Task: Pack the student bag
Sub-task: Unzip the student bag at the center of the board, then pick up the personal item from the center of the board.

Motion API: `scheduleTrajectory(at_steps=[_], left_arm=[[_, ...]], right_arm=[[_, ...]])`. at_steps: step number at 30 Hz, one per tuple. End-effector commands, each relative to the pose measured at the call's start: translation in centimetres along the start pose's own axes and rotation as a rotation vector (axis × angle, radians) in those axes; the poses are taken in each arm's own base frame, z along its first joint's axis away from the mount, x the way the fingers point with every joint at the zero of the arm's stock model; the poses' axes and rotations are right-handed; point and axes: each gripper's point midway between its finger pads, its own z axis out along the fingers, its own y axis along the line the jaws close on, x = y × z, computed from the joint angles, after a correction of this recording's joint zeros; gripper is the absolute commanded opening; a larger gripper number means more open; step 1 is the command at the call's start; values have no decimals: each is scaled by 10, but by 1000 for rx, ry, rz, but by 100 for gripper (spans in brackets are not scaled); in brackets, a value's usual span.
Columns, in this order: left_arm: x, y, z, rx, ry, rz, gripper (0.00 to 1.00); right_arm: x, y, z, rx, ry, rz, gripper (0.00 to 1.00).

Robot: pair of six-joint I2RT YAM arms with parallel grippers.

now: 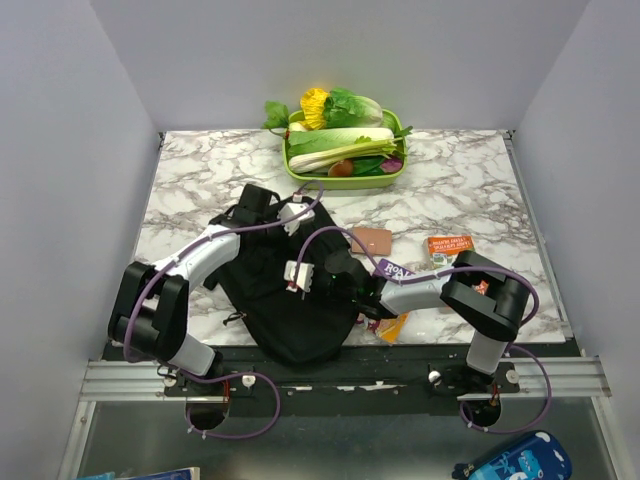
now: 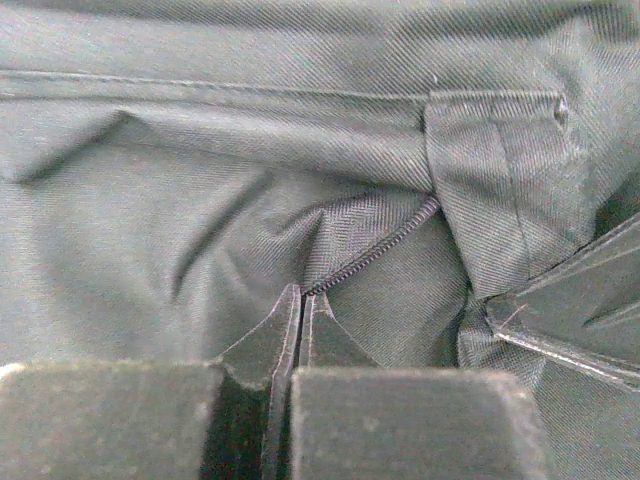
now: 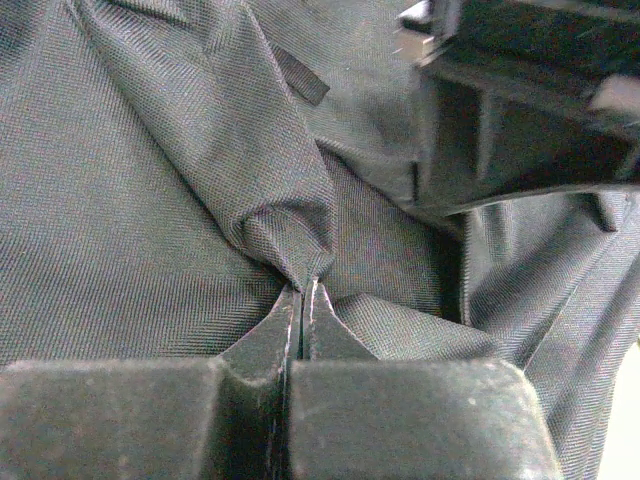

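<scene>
The student bag [image 1: 285, 305], a large black fabric backpack, lies at the near middle of the table between both arms. My left gripper [image 1: 288, 222] is at the bag's far upper part. In the left wrist view the left gripper [image 2: 302, 296] is shut, its tips pinching the bag's fabric [image 2: 180, 200] where a zip line [image 2: 375, 252] ends. My right gripper [image 1: 298, 280] reaches in from the right over the bag's middle. In the right wrist view the right gripper [image 3: 302, 288] is shut on a raised fold of bag fabric [image 3: 285, 215].
A green tray [image 1: 398, 168] of vegetables stands at the back. A brown flat item [image 1: 372, 240], an orange packet [image 1: 448, 246], a purple book [image 1: 394, 268] and a yellow item [image 1: 394, 326] lie right of the bag. Part of the left arm [image 3: 530, 110] is close by in the right wrist view.
</scene>
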Motion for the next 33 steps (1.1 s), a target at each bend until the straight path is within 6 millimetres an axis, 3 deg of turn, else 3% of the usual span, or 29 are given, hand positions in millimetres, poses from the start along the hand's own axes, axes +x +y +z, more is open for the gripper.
scheduleTrajectory(at_steps=[1, 7, 9, 10, 12, 13, 15, 16, 17, 19, 20, 22, 24, 26, 29, 31, 32, 33], left_arm=[[-29, 29, -33, -141, -17, -32, 0], [-55, 13, -51, -68, -90, -92, 0], [-60, 7, -55, -47, -108, -104, 0], [-61, 5, -57, -39, -116, -112, 0], [-61, 3, -59, -33, -115, -123, 0], [-62, 2, -60, -33, -119, -122, 0], [-60, 3, -62, -40, -119, -124, 0], [-60, 3, -63, -44, -121, -122, 0], [-59, 4, -63, -46, -121, -126, 0], [-59, 5, -66, -51, -122, -128, 0], [-59, 5, -67, -53, -123, -129, 0], [-59, 5, -70, -53, -124, -129, 0], [-59, 6, -72, -59, -124, -129, 0], [-62, 7, -75, -67, -133, -128, 0], [-69, 8, -81, -74, -146, -125, 0], [-70, 6, -84, -67, -141, -122, 0], [-72, 7, -85, -68, -144, -116, 0], [-70, 6, -85, -66, -137, -119, 0]], right_arm=[[9, -3, -10, 36, 47, 23, 1], [-6, -14, -10, 62, 35, 83, 1], [-10, -17, -11, 65, 36, 106, 7], [-23, -24, -11, 78, 11, 125, 16], [-28, -29, -13, 75, 29, 146, 27], [-36, -34, -16, 82, 21, 177, 42], [-46, -50, -21, 106, 16, 226, 51], [-51, -57, -25, 117, 3, 282, 61], [-59, -73, -34, 145, -28, 319, 66], [-67, -87, -47, 160, -69, 416, 76], [-71, -108, -61, 204, -101, 453, 80], [-68, -123, -74, 237, -118, 539, 90], [-52, -150, -91, 318, -104, 599, 94], [-31, -164, -98, 383, -61, 672, 99], [29, -196, -115, 508, 90, 836, 100], [72, -196, -119, 571, 233, 909, 100], [80, -203, -120, 591, 261, 925, 100], [101, -203, -129, 622, 339, 959, 100]])
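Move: The left fingers already pinch the zip edge of the student bag, whose middle lies about 8 cm back and 4 cm below. From the right hand, which is shut on the bag's cloth, that pinched zip edge is some 7 cm ahead and 2 cm left, at about its own height. The brown wallet lies roughly 6 cm ahead and 16 cm right, 4 cm lower; the vegetable basket is about 26 cm ahead and 10 cm right. Right lets go of the bag and arcs 20 cm forward-right; left lifts the pinched zip edge 8 cm. ##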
